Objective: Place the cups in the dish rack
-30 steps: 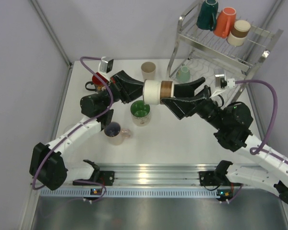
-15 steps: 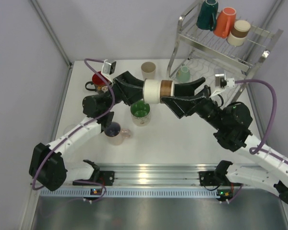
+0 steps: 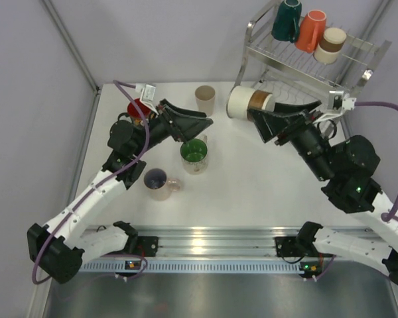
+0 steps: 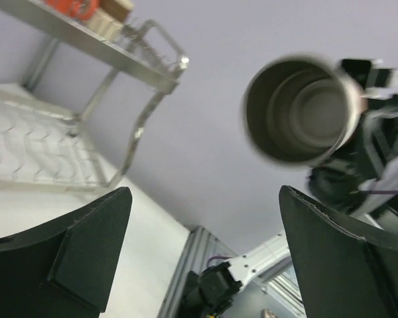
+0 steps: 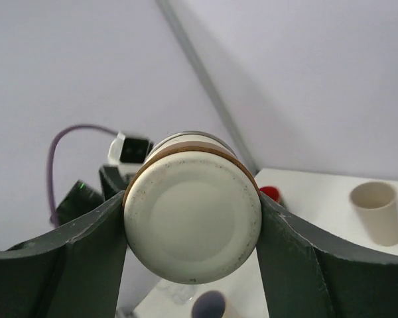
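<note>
My right gripper (image 3: 260,107) is shut on a white-and-brown cup (image 3: 241,101), held on its side in the air in front of the dish rack (image 3: 355,65). In the right wrist view the cup's pale base (image 5: 192,211) sits squeezed between both fingers. My left gripper (image 3: 202,127) stands open and empty over the table, apart from that cup. Seen from the left wrist, the cup's mouth (image 4: 297,109) faces me beyond the spread fingers (image 4: 86,252). A teal cup (image 3: 286,20), an orange cup (image 3: 310,31) and a beige-and-brown cup (image 3: 330,45) sit on the rack's top tier.
On the table stand a beige cup (image 3: 205,98), a red mug (image 3: 138,109), a green-lined mug (image 3: 194,154) and a pinkish mug (image 3: 160,183). The rack's lower wire shelf (image 4: 33,146) lies behind the held cup. Grey walls close in at the back and sides.
The left gripper let go of the white-and-brown cup, opened wide and drew back left. The right arm carried the cup back and right toward the rack.
</note>
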Robot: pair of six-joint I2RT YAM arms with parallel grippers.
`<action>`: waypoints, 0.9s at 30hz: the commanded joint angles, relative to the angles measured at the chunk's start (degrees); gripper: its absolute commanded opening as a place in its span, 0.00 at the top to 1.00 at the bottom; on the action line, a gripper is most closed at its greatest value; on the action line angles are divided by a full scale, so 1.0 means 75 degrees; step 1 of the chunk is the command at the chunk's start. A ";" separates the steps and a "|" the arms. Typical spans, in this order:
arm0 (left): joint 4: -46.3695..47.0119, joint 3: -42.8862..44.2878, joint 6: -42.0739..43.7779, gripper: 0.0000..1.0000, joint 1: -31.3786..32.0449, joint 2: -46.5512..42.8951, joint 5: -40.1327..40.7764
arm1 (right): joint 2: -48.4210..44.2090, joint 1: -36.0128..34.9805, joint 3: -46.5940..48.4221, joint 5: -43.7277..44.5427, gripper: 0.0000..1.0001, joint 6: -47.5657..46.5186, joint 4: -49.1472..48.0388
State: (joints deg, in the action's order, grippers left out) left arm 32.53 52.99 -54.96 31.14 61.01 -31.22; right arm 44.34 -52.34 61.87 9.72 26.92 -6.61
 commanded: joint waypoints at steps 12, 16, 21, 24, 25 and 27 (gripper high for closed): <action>-0.4303 0.0658 0.3484 0.02 -0.0003 -0.0904 0.1516 | 0.2840 0.2318 0.5904 0.5139 1.00 -0.4949 0.2474; -0.4712 0.0598 0.3730 0.03 -0.0015 -0.0986 0.1315 | 0.3848 0.3753 0.7404 0.4299 1.00 -0.4225 0.3981; -0.5029 0.0517 0.4046 0.03 -0.0015 -0.1233 0.1421 | 0.5080 0.5778 0.8638 0.2949 1.00 -0.2946 0.5626; -0.5099 0.0399 0.4164 0.03 -0.0003 -0.1373 0.1444 | 0.5291 0.6658 0.8440 0.1988 1.00 -0.2278 0.5909; -0.5146 0.0411 0.4210 0.03 -0.0015 -0.1420 0.1456 | 0.5326 0.6824 0.8381 0.1696 1.00 -0.2033 0.5921; -0.5298 0.0446 0.4316 0.03 -0.0015 -0.1432 0.1479 | 0.5478 0.7282 0.8345 0.1495 1.00 -0.1879 0.5944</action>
State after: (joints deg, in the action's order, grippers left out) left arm -6.24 56.34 -25.10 31.11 51.57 -20.08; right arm 85.60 -1.78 124.03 28.10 7.27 34.94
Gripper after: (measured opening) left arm 0.973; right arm 0.678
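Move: The brown-and-white cup already in the right hand is bound for the free right-hand spot on the rack's top tier, some 35 cm ahead, 33 cm to the right and roughly 3 cm below. Beside it, the white-brown racked cup is about 38 cm ahead and 26 cm right of the right hand, the orange mug 42 cm ahead and 20 cm right, both near that height. From the empty left hand the spot is about 35 cm ahead, 48 cm right. The brown-and-white cup, kept in the right hand's grip, is swung quickly right and forward towards the top tier, about 29 cm right and 20 cm out, rising some 12 cm before sinking about 7, while the wrist turns roughly 70 degrees clockwise to face the rack. The left hand, still open, sinks about 8 cm, easing left and rolling its left side up. ##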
